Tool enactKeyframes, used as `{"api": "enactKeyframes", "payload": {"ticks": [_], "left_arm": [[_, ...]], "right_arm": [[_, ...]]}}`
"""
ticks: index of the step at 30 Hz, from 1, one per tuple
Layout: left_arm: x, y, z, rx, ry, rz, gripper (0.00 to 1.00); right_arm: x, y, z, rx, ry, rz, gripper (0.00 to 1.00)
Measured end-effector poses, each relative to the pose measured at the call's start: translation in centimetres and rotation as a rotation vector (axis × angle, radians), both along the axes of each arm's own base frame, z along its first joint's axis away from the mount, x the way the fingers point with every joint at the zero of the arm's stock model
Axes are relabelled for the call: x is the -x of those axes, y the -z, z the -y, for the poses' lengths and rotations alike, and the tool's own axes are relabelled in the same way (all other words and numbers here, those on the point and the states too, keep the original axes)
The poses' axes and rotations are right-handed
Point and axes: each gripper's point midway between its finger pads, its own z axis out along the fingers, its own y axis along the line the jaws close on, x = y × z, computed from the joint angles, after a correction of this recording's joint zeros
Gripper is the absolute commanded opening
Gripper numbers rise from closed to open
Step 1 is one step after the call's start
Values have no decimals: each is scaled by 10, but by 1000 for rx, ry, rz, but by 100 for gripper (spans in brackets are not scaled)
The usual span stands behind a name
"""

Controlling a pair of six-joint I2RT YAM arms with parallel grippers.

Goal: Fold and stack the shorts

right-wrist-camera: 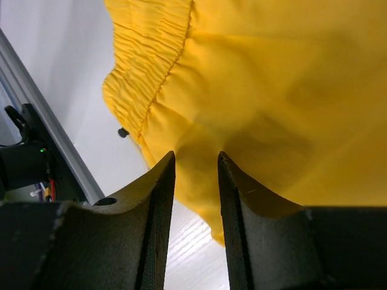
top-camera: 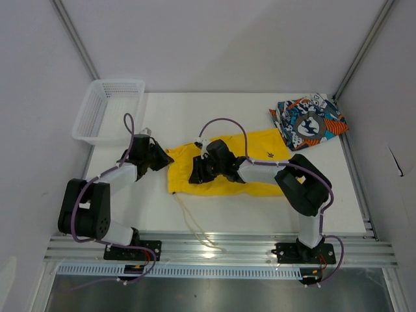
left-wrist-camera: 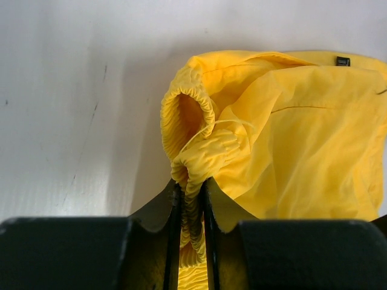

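Observation:
The yellow shorts [top-camera: 224,170] lie spread across the middle of the table, their white drawstring [top-camera: 192,224] trailing toward the front rail. My left gripper [top-camera: 162,156] is at their left end, shut on the gathered elastic waistband [left-wrist-camera: 192,163], which bunches up between the jaws [left-wrist-camera: 192,184]. My right gripper [top-camera: 197,173] hovers over the yellow cloth [right-wrist-camera: 278,78] near its front edge. Its fingers [right-wrist-camera: 162,181] stand apart and the gap between them [right-wrist-camera: 195,156] holds nothing. The printed shorts [top-camera: 309,120] sit crumpled at the back right corner.
A white mesh basket [top-camera: 107,110] stands at the back left, close behind my left arm. The aluminium rail [top-camera: 221,250] runs along the table's front edge. Grey walls close in both sides.

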Motion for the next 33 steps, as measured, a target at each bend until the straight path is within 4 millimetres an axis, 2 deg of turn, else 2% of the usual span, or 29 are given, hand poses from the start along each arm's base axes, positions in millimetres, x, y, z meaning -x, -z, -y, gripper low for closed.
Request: {"api": "enactKeyframes", "payload": {"ticks": [6,15,20,24,28,33], "left_arm": [[4,0,-5,-38,-22,-75,14],[5,-12,-12,-90,-32,-130,16],[-1,-25,-16,-126,-37,-137,20],[2,-27,-20,-154,-53,-166,21],[6,-32,-24,-201,-69,-198,21],[-1,-39,-33,-265,-95,-220,21]], "right_arm": [[-1,37,-17,44,-17,-40,34],[-5,33,-18,50,1,-26,36],[-4,15,-13,47,3,-9,37],[-9,-3,-8,35,18,21,39],[-19,-13,12,42,63,36,39],[-41,-10,61,87,180,35,38]]}}
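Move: The left hand holds the gathered waistband end of the yellow shorts; their middle is about 22 cm to its right, 2 cm back and 4 cm below. The white basket stands some 22 cm left and 17 cm farther out. For the empty right hand, low over the waistband end, the yellow shorts' middle is 12 cm right and 5 cm ahead, 5 cm down; the drawstring lies 16 cm straight back, the patterned shorts 40 cm right and 21 cm ahead. Still pinching the gathered waistband, the left hand lifts it about 4 cm and draws it some 3 cm left, tipping the fingers roughly 20 degrees steeper towards the table. The right hand, fingers kept part open, sinks about 4 cm towards the yellow cloth, stays low briefly, then rises about 5 cm and sweeps right and somewhat forward over the shorts. ##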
